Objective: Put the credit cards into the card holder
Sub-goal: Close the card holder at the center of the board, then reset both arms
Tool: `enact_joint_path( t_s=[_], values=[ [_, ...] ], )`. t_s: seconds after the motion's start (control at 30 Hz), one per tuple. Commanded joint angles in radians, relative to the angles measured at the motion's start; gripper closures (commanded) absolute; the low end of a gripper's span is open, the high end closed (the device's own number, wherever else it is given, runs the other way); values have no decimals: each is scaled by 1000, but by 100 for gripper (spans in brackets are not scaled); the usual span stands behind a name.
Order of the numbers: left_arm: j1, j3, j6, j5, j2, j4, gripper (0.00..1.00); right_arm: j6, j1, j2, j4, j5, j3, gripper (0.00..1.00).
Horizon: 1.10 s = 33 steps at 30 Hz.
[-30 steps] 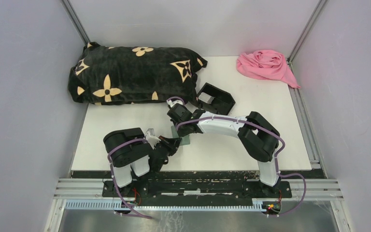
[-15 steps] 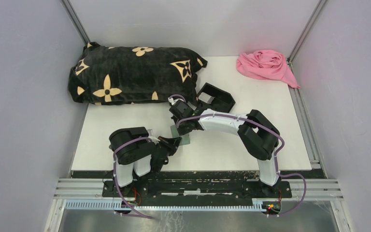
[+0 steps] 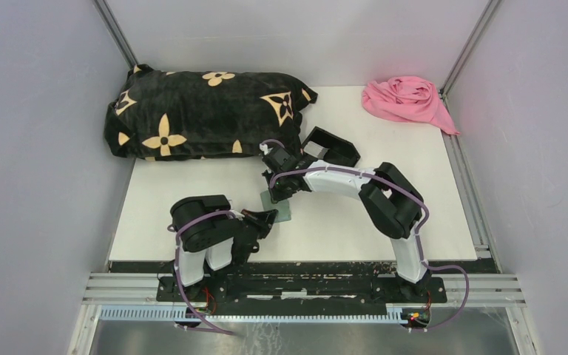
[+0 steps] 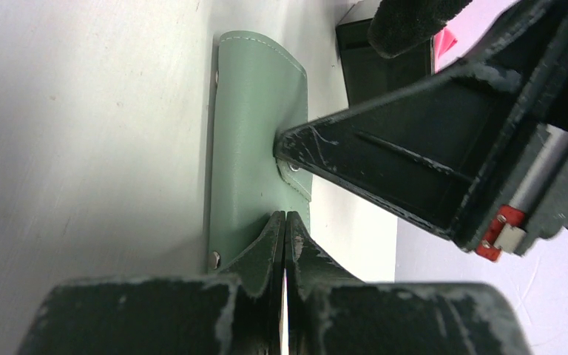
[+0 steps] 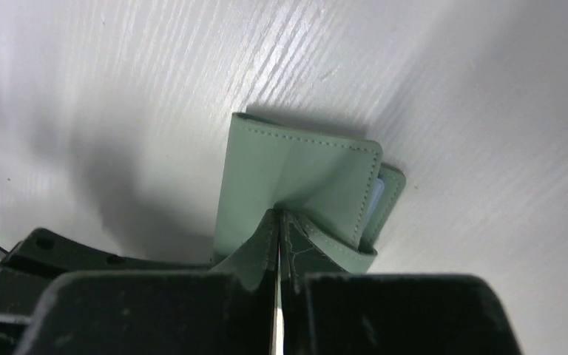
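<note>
The sage-green card holder (image 3: pixel 284 210) lies folded shut on the white table, just ahead of the left arm. In the left wrist view the card holder (image 4: pixel 255 126) bulges up in a curve, and my left gripper (image 4: pixel 285 216) is shut with its tips resting on the near end. The right gripper (image 4: pixel 282 148) comes in from the right, touching down beside the snap. In the right wrist view my right gripper (image 5: pixel 278 214) is shut, its tips pressing the top flap of the card holder (image 5: pixel 296 163). A pale blue credit card edge (image 5: pixel 374 194) peeks out between the flaps.
A black open-topped box (image 3: pixel 330 150) stands just beyond the right wrist. A black cushion with tan flowers (image 3: pixel 200 111) fills the back left. A pink cloth (image 3: pixel 407 100) lies at the back right corner. Grey walls close in both sides.
The right wrist has swung a little farther back while its tips stay on the card holder. The left arm's elbow has shifted slightly right. Both grippers stay shut.
</note>
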Motion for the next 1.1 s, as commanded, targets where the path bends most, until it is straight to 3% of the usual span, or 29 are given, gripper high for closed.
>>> enact_joint_path(
  t_s=[0.0, 0.27, 0.33, 0.47, 0.7, 0.9, 1.07],
  values=[
    [-23, -35, -3, -31, 12, -239, 97, 1, -35, 79, 25, 38, 13, 99],
    [-36, -32, 4, -43, 1, -230, 97, -5, -54, 51, 32, 12, 0, 99],
    [-36, -37, 35, -47, -26, -207, 89, -14, -52, 20, 47, 5, -3, 94],
    [-35, -18, 145, -59, -160, -243, 69, -53, -47, -22, 12, 31, 36, 74],
    [-36, 176, 427, -119, -611, -790, 46, -119, -34, -104, 0, 99, 67, 51],
    [-39, 265, 544, -155, -867, -1065, 43, -155, -15, -208, 6, 154, 65, 42],
    [-39, 296, 633, -180, -1019, -1263, 38, -181, 24, -353, 50, 335, -35, 40]
  ],
)
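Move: The card holder lies under both shut grippers: its middle is about 2 cm ahead of the left hand and 1 cm below, and roughly 1 cm back, 1 cm right of and 2 cm below the right hand, whose tips are at its strap snap. The black box stands about 14 cm ahead and 16 cm right of the right hand; the black blanket's middle is some 24 cm ahead and 17 cm left of it. Both hands lift off the card holder, opening: left up about 14 cm, right up 10 and forward. ##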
